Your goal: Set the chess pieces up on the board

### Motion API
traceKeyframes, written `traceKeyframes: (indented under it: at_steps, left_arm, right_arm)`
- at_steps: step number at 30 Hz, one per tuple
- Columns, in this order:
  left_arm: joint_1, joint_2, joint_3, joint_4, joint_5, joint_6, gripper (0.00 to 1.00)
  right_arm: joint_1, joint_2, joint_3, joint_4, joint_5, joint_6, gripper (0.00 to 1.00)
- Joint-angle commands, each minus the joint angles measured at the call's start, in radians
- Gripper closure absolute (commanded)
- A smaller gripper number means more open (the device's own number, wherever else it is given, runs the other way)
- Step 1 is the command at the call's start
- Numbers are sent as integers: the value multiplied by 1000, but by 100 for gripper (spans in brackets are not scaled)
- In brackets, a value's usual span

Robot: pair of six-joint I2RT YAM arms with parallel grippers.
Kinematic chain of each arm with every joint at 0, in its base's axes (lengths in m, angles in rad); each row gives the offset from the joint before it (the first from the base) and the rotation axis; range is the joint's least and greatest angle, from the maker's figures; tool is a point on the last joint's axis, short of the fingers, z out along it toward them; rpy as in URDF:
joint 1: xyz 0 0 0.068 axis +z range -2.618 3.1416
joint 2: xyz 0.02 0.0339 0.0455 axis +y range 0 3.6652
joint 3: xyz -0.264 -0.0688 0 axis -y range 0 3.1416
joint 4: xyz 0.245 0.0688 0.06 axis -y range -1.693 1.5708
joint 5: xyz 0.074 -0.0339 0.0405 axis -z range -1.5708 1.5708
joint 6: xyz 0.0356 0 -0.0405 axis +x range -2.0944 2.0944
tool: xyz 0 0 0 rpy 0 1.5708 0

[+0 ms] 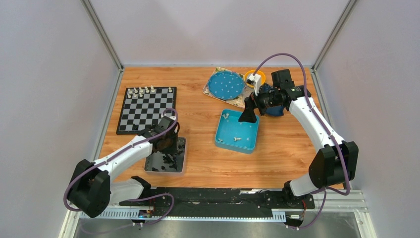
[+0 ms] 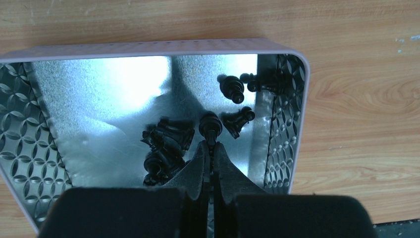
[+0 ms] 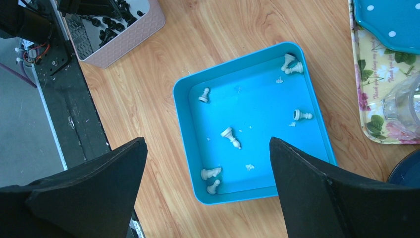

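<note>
The checkered board (image 1: 143, 111) lies at the far left, with several cream-white chess pieces (image 1: 148, 91) lined up on its far row. My left gripper (image 2: 210, 145) is down inside the silver metal tray (image 2: 99, 94). It is shut on the thin neck of a black piece (image 2: 210, 125). More black pieces (image 2: 166, 141) lie heaped just left of it, and others (image 2: 233, 89) lie beyond. My right gripper (image 3: 207, 144) hangs open, high over the blue tray (image 3: 184, 129). Several white pieces (image 3: 230, 137) lie loose in that tray.
A blue dotted plate (image 1: 225, 84) sits on a floral tray (image 3: 381, 94) at the back, beside an orange bowl (image 1: 255, 77). A clear glass (image 3: 403, 109) stands on the floral tray's near end. White crumbs dot the blue tray's floor.
</note>
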Motion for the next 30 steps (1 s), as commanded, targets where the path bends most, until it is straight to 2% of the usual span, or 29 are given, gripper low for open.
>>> traceKeyframes:
  at_steps: [1,8,15,23,30]
  left_arm:
    - [3,-61,68,-50,18,77,100]
    - [15,-143,147,-177,-28,149,100]
    - [113,-157,234,-180,2,189,100]
    - [244,-51,288,-114,28,244,100]
    - [311,132,396,-100,21,303,100]
  right_arm:
    - [4,-5,10,22,-13,-20,3]
    - [6,13,21,19,-24,-18,3]
    - [6,27,31,10,-24,-23,3]
    - [6,20,22,10,-24,-32,3]
    - [6,30,25,10,-27,-33,3]
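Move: The left hand, low in the grey box, already grips a black piece. The middle of the board's near rank lies about 11 cm ahead of it, 12 cm to its left and a little lower; two black pieces stand there, both 11 cm ahead, one 8 cm left, the other 17 cm left. The box's far wall is some 5 cm ahead, 2 cm left. From the right hand, the rank's middle lies roughly 44 cm left, 2 cm ahead and 18 cm down. Lifting the gripped black piece out of the grey box, the left hand rises about 9 cm, nearly straight up at first, then carries the piece forward and left over the far wall towards the board's near rank, some 8 cm forward and 5.5 cm left in all. It tips its fingers about 10 degrees farther outward, easing back a little as it starts to sink at the end, fingers kept shut. ##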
